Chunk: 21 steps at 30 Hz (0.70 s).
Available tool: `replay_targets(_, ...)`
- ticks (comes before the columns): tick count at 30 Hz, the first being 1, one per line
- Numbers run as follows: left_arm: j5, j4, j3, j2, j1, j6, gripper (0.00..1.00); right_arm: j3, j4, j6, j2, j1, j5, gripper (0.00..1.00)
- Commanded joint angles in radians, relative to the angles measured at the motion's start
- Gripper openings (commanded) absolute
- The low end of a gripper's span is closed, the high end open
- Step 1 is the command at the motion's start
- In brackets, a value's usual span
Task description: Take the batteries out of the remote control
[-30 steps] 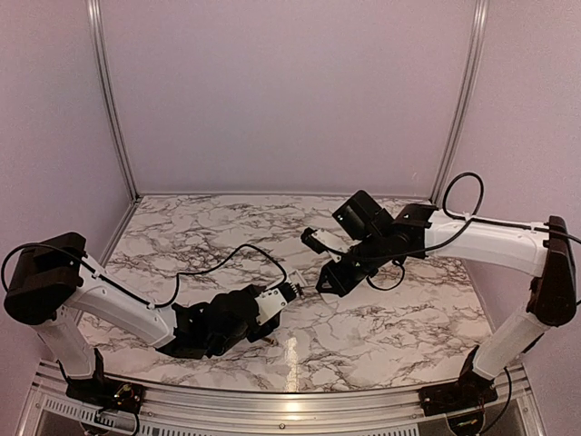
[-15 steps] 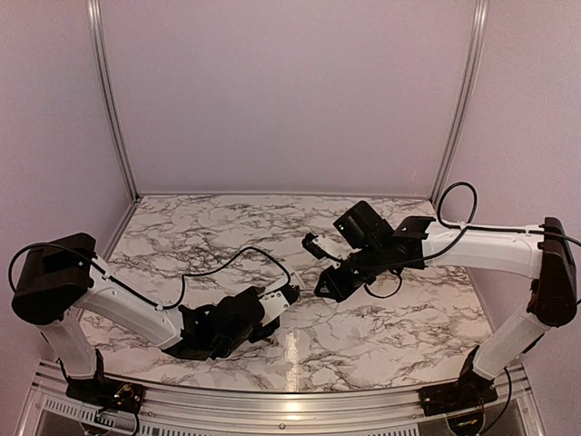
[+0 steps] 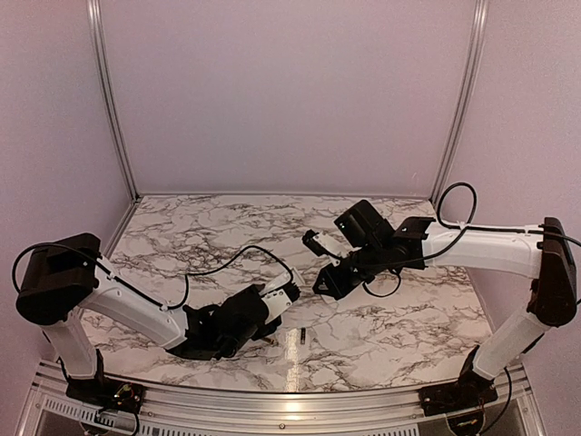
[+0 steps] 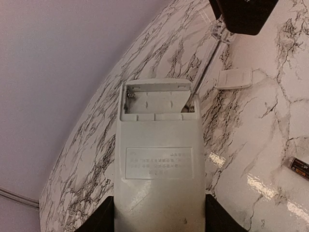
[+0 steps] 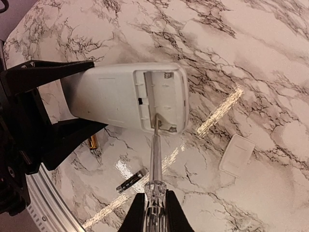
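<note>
My left gripper is shut on the white remote control, held back-side up just above the table. Its battery compartment is uncovered and holds no cells. My right gripper is shut on a clear-handled screwdriver, whose tip sits inside the compartment at the end of the remote control. The dark battery lies on the marble below the remote and shows as the dark battery in the top view. The gold-brown battery lies beside the left gripper's finger, half hidden by it.
The white battery cover lies flat on the marble to the right of the remote, seen as the cover past the remote's far end. The table's metal front rail runs in front of the dark battery. Both arms meet near the table's middle.
The dark battery now lies on the marble in front of the left gripper; it was not visible there before. The left gripper has shifted slightly, and the right has edged in toward the remote.
</note>
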Motion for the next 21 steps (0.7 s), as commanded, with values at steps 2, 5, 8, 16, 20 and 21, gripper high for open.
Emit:
replay_targets(2,-0.028,0.032,0.025,0.011,0.003,-0.003,0.0,-0.009,-0.001,0.018,-0.004,-0.004,0.025,0.0)
replay_targets(5,-0.016,0.028,0.025,0.006,0.012,-0.018,0.0,-0.009,-0.001,0.029,-0.036,-0.004,0.041,0.0)
replay_targets(8,-0.005,0.018,0.026,0.0,0.024,-0.038,0.0,-0.009,-0.004,0.043,-0.091,-0.004,0.072,0.0)
replay_targets(16,0.035,-0.016,0.018,-0.055,0.059,-0.115,0.0,-0.051,0.008,0.081,-0.23,-0.004,0.177,0.0)
replay_targets(20,0.036,-0.04,0.023,-0.077,0.08,-0.164,0.0,-0.085,0.015,0.132,-0.279,-0.004,0.329,0.0)
replay_targets(21,0.037,-0.046,0.023,-0.084,0.086,-0.179,0.0,-0.096,0.016,0.146,-0.288,-0.004,0.372,0.0)
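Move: The right hand's screwdriver tip still sits in the remote's open battery compartment, about 3 cm ahead of that hand, 5 cm left and 7 cm below. The black battery lies 5 cm back, 3 cm left and 13 cm down; the battery cover 8 cm ahead, 5 cm right, equally low. From the left hand gripping the remote, the compartment is 6 cm ahead, 4 cm right, 3 cm down; the orange battery is 6 cm back, straight below sideways, 8 cm down. Right hand lifts the screwdriver about 7 cm clear, then veers right; left, still gripping the remote, eases forward. ##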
